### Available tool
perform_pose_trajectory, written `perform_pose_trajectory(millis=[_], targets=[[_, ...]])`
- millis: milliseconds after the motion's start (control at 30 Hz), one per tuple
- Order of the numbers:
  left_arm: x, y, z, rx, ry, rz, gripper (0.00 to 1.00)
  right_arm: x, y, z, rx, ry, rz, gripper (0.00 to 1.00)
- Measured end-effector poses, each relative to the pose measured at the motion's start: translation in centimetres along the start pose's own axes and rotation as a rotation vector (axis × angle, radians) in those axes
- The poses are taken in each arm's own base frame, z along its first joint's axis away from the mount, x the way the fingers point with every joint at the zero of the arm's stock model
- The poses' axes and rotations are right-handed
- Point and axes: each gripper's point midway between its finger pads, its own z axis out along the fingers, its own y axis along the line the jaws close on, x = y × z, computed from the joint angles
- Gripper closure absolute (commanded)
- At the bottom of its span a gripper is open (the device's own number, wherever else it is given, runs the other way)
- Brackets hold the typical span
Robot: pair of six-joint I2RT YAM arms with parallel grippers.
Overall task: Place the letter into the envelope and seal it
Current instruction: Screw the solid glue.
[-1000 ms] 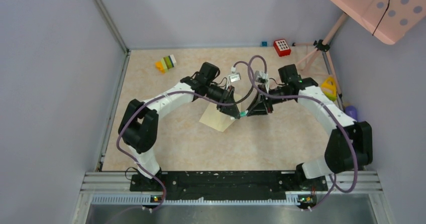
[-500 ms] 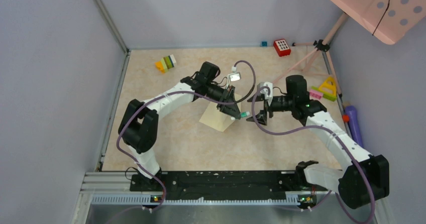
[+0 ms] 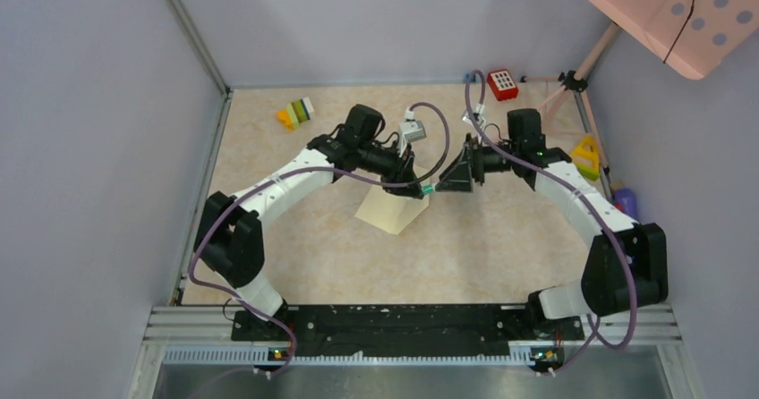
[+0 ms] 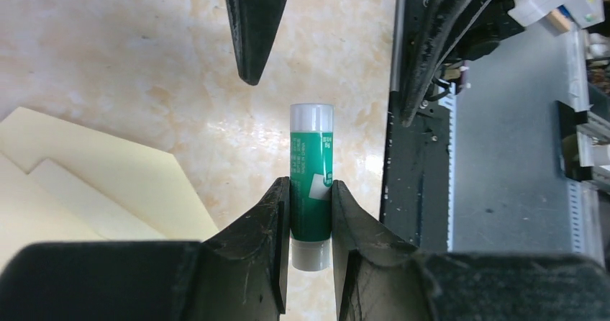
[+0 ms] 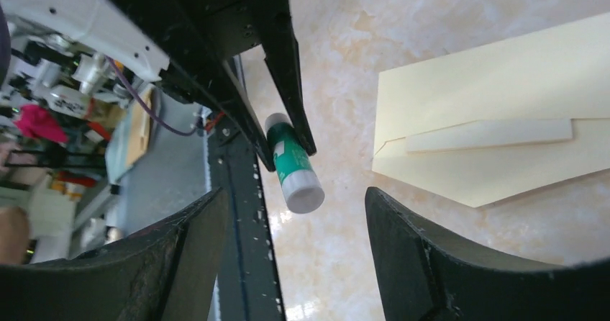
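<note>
A green glue stick with white ends is held level above the table, and my left gripper is shut on its body. In the top view the left gripper and the glue stick hover over the far right corner of the envelope. My right gripper is open, its jaws spread on either side of the stick's white end without touching it. The pale yellow envelope lies flat with its pointed flap open. A paler strip shows at its mouth; I cannot tell whether that is the letter.
Coloured toy blocks lie at the back left and a red toy at the back. A yellow triangle toy and tripod legs stand at the right edge. The black base rail runs along the near side.
The right gripper opened, drew back to the right, then returned to the free end of the glue stick. The left arm shifted slightly toward the back, still gripping the stick.
</note>
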Motion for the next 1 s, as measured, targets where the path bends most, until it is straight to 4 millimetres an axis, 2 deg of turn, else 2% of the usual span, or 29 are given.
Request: perform_pose_trajectory(millis=[167, 333, 567, 733, 1000], targets=[[0.4, 0.8, 0.3, -0.065, 0.020, 0.036, 0.88, -0.3, -1.2, 0.9, -0.022, 0.020, 0.206, 0.41], [1.0, 1.2, 0.6, -0.098, 0.045, 0.057, 0.88, 0.4, -1.9, 1.4, -0.028, 0.038, 0.334, 0.48], [1.1, 1.5, 0.7, -0.119, 0.054, 0.071, 0.89, 1.3, -2.2, 1.6, -0.029, 0.063, 0.403, 0.56], [1.2, 1.6, 0.6, -0.127, 0.058, 0.073, 0.89, 1.5, -2.2, 1.6, -0.036, 0.068, 0.420, 0.66], [1.3, 1.6, 0.7, -0.131, 0.062, 0.072, 0.89, 2.0, -2.3, 2.0, -0.051, 0.083, 0.448, 0.70]])
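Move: The left hand already holds the glue stick, whose middle sits about 2 cm to the right of its pads and 1 cm below, the free white end pointing at the right hand. From the open right hand, the glue stick's middle lies about 3 cm to the left and 2 cm down, level with it fore and aft. The envelope lies on the table some 17 cm below the left hand, roughly 5 cm ahead and 6 cm to its left. The right fingers come down around the glue stick's free white end, closing from wide to about a third open, though no firm pinch shows yet. That hand sinks some 3 cm, edging left and forward about 1 cm each, while rolling about 25 degrees about its finger line, forward side dipping. The left hand keeps its grip, lowering the stick about 2 cm with a slight tilt before nearly stopping. ##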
